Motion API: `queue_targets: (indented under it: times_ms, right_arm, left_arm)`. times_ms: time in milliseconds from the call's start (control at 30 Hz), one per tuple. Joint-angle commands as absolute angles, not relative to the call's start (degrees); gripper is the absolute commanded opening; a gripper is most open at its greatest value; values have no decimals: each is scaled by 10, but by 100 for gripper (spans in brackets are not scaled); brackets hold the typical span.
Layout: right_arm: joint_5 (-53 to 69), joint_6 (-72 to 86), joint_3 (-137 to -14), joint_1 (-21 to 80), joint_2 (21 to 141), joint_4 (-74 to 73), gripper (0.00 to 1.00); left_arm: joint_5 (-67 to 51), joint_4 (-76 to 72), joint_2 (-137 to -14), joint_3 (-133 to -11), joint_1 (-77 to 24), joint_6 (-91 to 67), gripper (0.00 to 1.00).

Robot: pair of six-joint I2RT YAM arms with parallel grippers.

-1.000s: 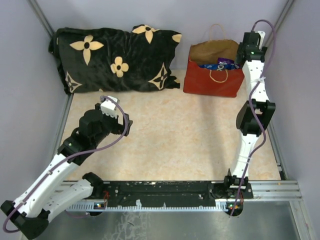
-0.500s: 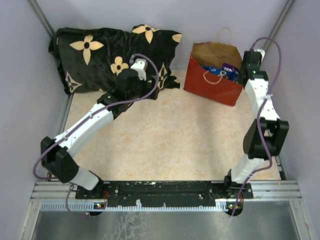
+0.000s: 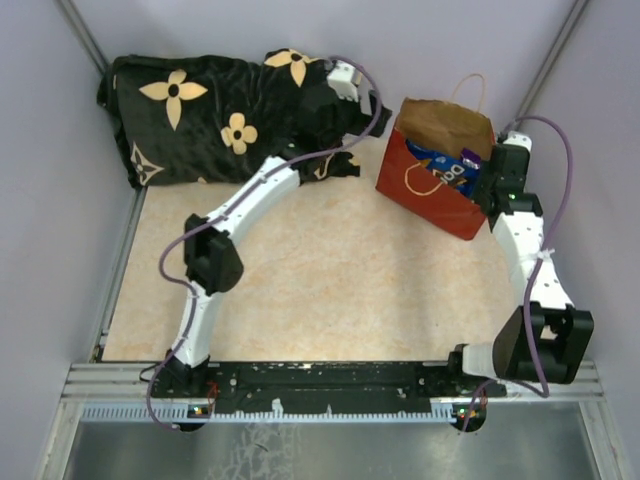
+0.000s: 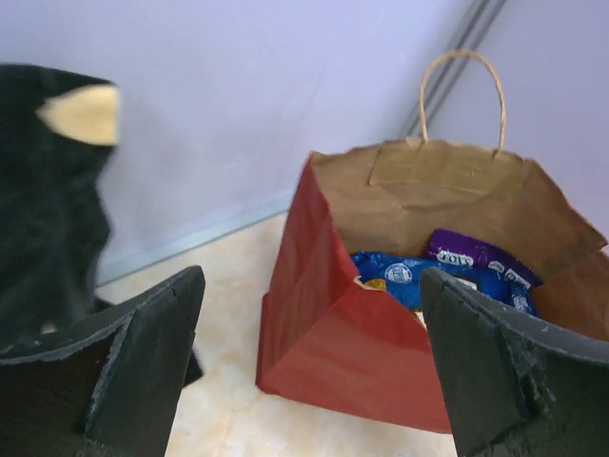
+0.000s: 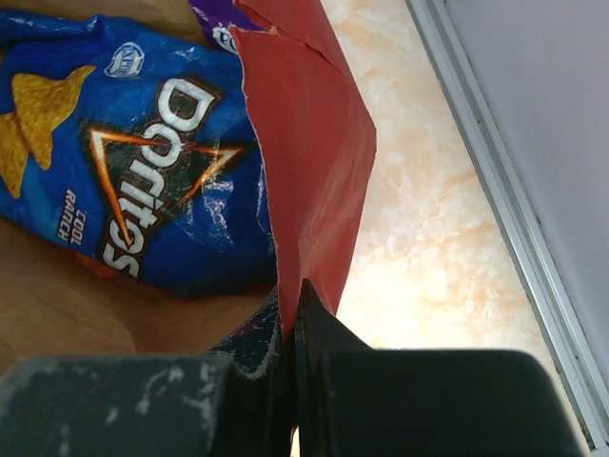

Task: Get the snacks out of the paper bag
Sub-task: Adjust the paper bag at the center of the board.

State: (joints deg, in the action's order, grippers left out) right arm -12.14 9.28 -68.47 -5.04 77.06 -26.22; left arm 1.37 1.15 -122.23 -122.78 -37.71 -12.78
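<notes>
The red paper bag [image 3: 428,190] stands tilted at the back right, its brown inside showing. In it lie snacks: a blue Doritos bag [image 3: 441,166] [image 5: 124,162] and a purple packet [image 3: 470,156] [image 4: 476,257]. My right gripper [image 3: 487,186] [image 5: 293,307] is shut on the bag's right wall, red paper pinched between its fingers. My left gripper [image 3: 376,112] [image 4: 311,278] hangs open just left of the bag [image 4: 362,352], holding nothing, fingers [image 4: 143,362] wide apart.
A black flower-patterned pillow [image 3: 220,115] [image 4: 48,209] lies along the back wall, right behind my left arm. Lilac walls close in behind and beside the bag. A metal rail [image 5: 495,190] runs along the table's right edge. The bag's cord handle [image 4: 461,86] stands up.
My left arm has swung from the near left across to the bag's left side. My right gripper has closed on the bag's right wall, and the bag has tilted and shifted right.
</notes>
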Motion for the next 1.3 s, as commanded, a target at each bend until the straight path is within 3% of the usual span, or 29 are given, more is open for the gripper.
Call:
queue_targets:
  times_ms: [0, 300, 400, 500, 700, 1133, 1267]
  right_arm:
    - [-110, 67, -672, -28, 683, -217, 0]
    - [-122, 57, -640, -3, 623, -231, 0]
    - [-119, 60, -642, -3, 624, -234, 0]
    - [-112, 63, -644, -3, 624, -237, 0]
    - [-116, 64, -656, -3, 616, -250, 1]
    - [-45, 76, -678, 31, 591, -295, 2]
    - [-5, 65, -691, 95, 600, -315, 4]
  left_arm:
    - [10, 29, -1313, -1343, -429, -92, 100]
    - [83, -69, -1374, -1345, -466, 16, 100]
    - [106, -61, -1376, -1335, -467, 28, 93]
    - [120, -72, -1366, -1315, -466, 38, 70]
    - [159, -51, -1341, -1300, -465, 68, 2]
    - [198, -33, -1100, -1024, -466, 87, 0]
    - [220, -21, -991, -910, -467, 70, 0]
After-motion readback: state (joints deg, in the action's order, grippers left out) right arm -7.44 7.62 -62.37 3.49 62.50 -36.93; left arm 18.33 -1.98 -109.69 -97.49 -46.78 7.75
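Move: The near part of the paper bag's left rim is about 8 cm right of my open left hand, 2 cm ahead and 7 cm lower. The bag's middle is roughly 17 cm right and 4 cm back, and the black cushion's middle is some 32 cm left, about level fore and aft. My right hand already grips the right rim: from it the bag's middle lies 9 cm left, 5 cm ahead and 8 cm down, with the blue chip bag just right of that middle. I sweep my left hand about 11 cm right and 7 cm down to the paper bag's left rim, shut the fingers to pinch its wall, then draw it some 10 cm left and back towards me, rolling the hand's left side up. My right hand keeps its pinch on the right rim, pulling back and left, pausing, then going on leftward with the left hand's pull. ##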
